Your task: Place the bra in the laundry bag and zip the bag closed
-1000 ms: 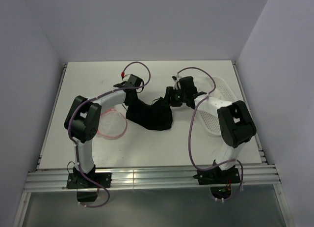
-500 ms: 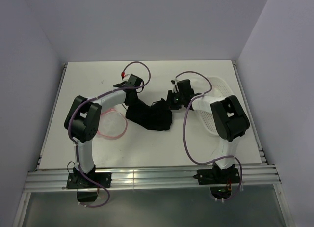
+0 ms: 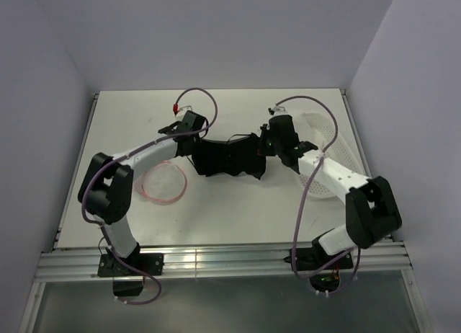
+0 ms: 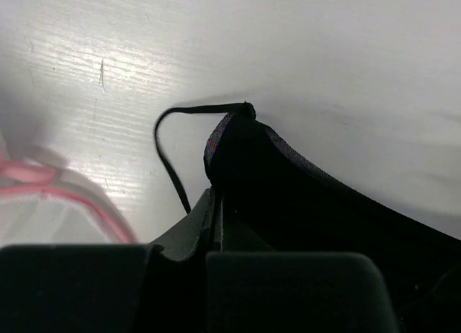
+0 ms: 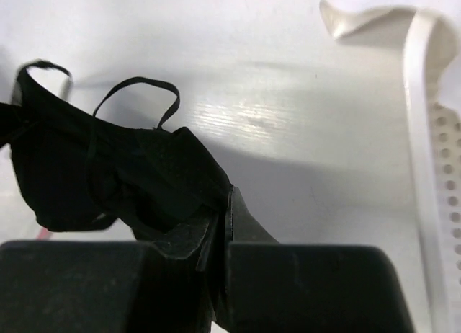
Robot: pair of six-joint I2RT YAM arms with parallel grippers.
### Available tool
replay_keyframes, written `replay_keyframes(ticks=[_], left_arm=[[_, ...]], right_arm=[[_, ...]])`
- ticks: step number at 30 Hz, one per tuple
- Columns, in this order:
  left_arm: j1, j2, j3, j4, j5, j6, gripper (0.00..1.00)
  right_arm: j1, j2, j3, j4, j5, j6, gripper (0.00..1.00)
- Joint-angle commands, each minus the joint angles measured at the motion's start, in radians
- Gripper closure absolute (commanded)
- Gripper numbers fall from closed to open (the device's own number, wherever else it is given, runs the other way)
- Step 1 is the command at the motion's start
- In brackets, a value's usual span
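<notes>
The black bra [image 3: 229,158] hangs stretched between both grippers above the middle of the table. My left gripper [image 3: 193,140] is shut on its left end; the left wrist view shows the bra [image 4: 302,196] pinched between the jaws, a thin strap looping off to the left. My right gripper [image 3: 265,145] is shut on the right end, where the bra [image 5: 122,174] bunches at the jaws with a strap loop above. The laundry bag [image 3: 164,182], a round translucent pouch with pink trim, lies flat on the table left of the bra, and its pink rim [image 4: 43,192] shows in the left wrist view.
A white perforated plastic basket [image 3: 333,149] sits at the right side of the table beside the right arm, its rim [image 5: 432,160] at the right edge of the right wrist view. Walls enclose the table at the back and both sides.
The right gripper closed on the bra's right end. Both grippers then lifted and pulled the bra out taut between them; it lay bunched on the table before.
</notes>
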Motion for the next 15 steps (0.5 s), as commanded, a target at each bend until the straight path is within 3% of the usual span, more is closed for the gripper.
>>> replay_keyframes(ticks=[1,10,15], left_arm=[[0.0,-0.126,-0.04,0.036,-0.032,-0.023,1.0],[-0.066,-0.306,-0.071,0.026,-0.064,-0.012,1.0],[-0.077,-0.353,-0.065,-0.072,-0.061,-0.018,1.0]], right_arm=[[0.019,-0.11,0.009,-0.042,0.172,-0.023,1.0],[0.122,-0.296,0.092,-0.13,0.223,-0.106,1.0],[0.134,-0.285,0.104,-0.208,0.232,-0.075,1.0]])
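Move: Both hands already hold the black bra by its two ends, its middle about 9 cm to the right of the left hand, 5 cm back and a little below. The laundry bag lies flat some 11 cm to the left hand's left, 13 cm back and 6 cm down. From the right hand the bag is about 29 cm left, 10 cm back and 10 cm below; the basket's middle is 20 cm right, 2 cm back, and the white cloth 12 cm right, 6 cm ahead, both 9 cm down. Both arms together hoist the bra nearly straight up by about 11 cm, keeping their closed pinch on its two ends and easing back towards the bases by some 3 to 4 cm. Sideways the span between them hardly changes, while both wrists tip the fingertips up by roughly 15 degrees, so the fingers end pointing more forward and less down. ##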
